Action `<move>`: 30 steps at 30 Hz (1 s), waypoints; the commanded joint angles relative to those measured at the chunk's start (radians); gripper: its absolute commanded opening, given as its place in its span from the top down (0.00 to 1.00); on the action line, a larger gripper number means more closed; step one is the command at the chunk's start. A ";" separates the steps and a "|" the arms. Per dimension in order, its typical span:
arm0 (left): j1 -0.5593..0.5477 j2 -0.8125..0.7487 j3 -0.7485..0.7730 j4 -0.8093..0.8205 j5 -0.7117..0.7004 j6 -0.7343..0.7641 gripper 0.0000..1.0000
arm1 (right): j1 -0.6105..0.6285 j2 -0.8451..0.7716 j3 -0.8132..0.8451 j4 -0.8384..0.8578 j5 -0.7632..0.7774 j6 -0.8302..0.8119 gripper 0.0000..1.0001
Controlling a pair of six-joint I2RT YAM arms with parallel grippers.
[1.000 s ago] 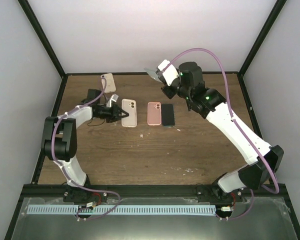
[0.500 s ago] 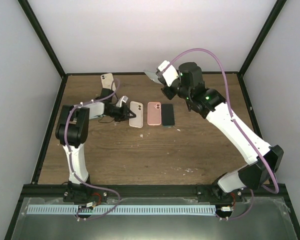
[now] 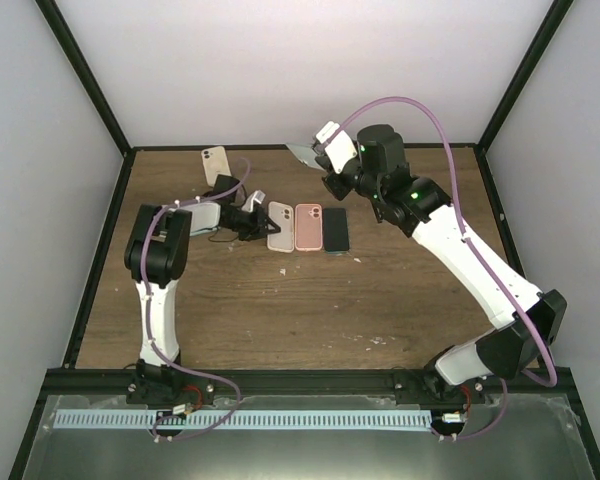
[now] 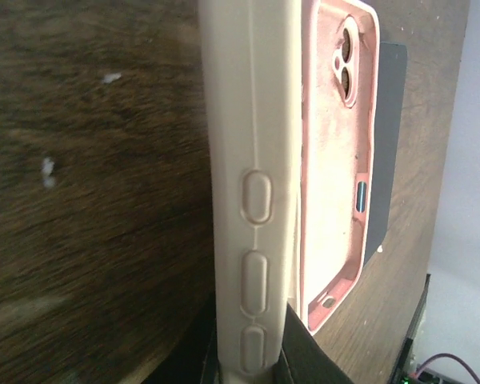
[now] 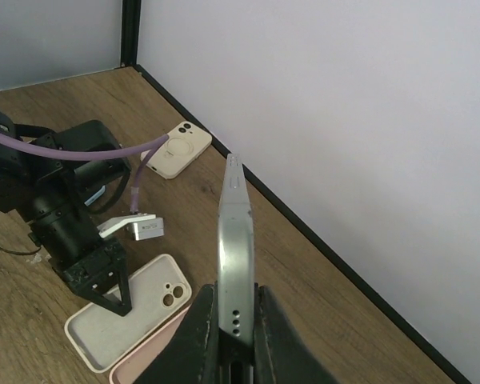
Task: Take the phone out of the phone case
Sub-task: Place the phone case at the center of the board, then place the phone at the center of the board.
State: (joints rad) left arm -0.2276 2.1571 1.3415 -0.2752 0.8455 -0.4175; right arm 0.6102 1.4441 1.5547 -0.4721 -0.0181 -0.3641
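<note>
My right gripper [image 3: 326,157] is raised over the back of the table, shut on a silver phone [image 3: 305,152]. In the right wrist view that phone [image 5: 234,240] stands edge-on between the jaws of the gripper [image 5: 234,324]. A cream phone case [image 3: 280,227] lies open side up and looks empty. My left gripper [image 3: 261,224] is shut on its left edge. The left wrist view shows the case's button side [image 4: 252,200] pinched between the jaws of that gripper [image 4: 252,356]. The cream case [image 5: 132,316] lies right beside a pink case [image 3: 308,227].
A dark phone [image 3: 337,230] lies flat just right of the pink case [image 4: 336,160]. A cream phone with a ring on its back [image 3: 215,164] lies at the back left, close to the black frame rail. A white wall stands behind the table.
My left gripper has slid the cream case to the right, up against the pink case. The right arm holds the silver phone in the same place.
</note>
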 commanded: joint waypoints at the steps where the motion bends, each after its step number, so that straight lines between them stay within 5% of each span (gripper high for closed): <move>1: -0.016 0.026 0.036 0.010 -0.060 -0.021 0.85 | -0.007 -0.012 0.020 0.048 -0.014 0.013 0.99; 19: -0.014 -0.176 -0.025 -0.125 -0.240 0.041 0.05 | -0.006 0.009 0.023 0.087 0.060 -0.039 0.99; 30: 0.141 -0.418 -0.070 -0.140 -0.107 0.048 0.00 | 0.058 0.025 -0.095 0.293 0.235 -0.241 0.99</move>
State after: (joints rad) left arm -0.1627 1.8336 1.2755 -0.4145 0.6579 -0.3786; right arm 0.6289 1.4654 1.4960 -0.3569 0.1139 -0.4873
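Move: Already down on the board in the left hand's pinch, the beige phone case has its middle about 4 cm to the right of that hand, some 1 cm ahead and 1 cm lower, the fingers being on its left long wall. The pink case lies some 12 cm to the hand's right and 1 cm ahead, the dark phone roughly 20 cm right and level. From the right hand the beige case is about 15 cm left, 6 cm ahead and 36 cm below. Opening wide from its pinch on the beige case's left wall, the left hand lets go almost on the spot, then draws off upward by about 9 cm and to the left by some 5 cm, gathering speed, the wrist turning some 15 degrees. Late on, the right hand, still holding the bare phone up high, eases forward 2 cm and tilts slightly. ##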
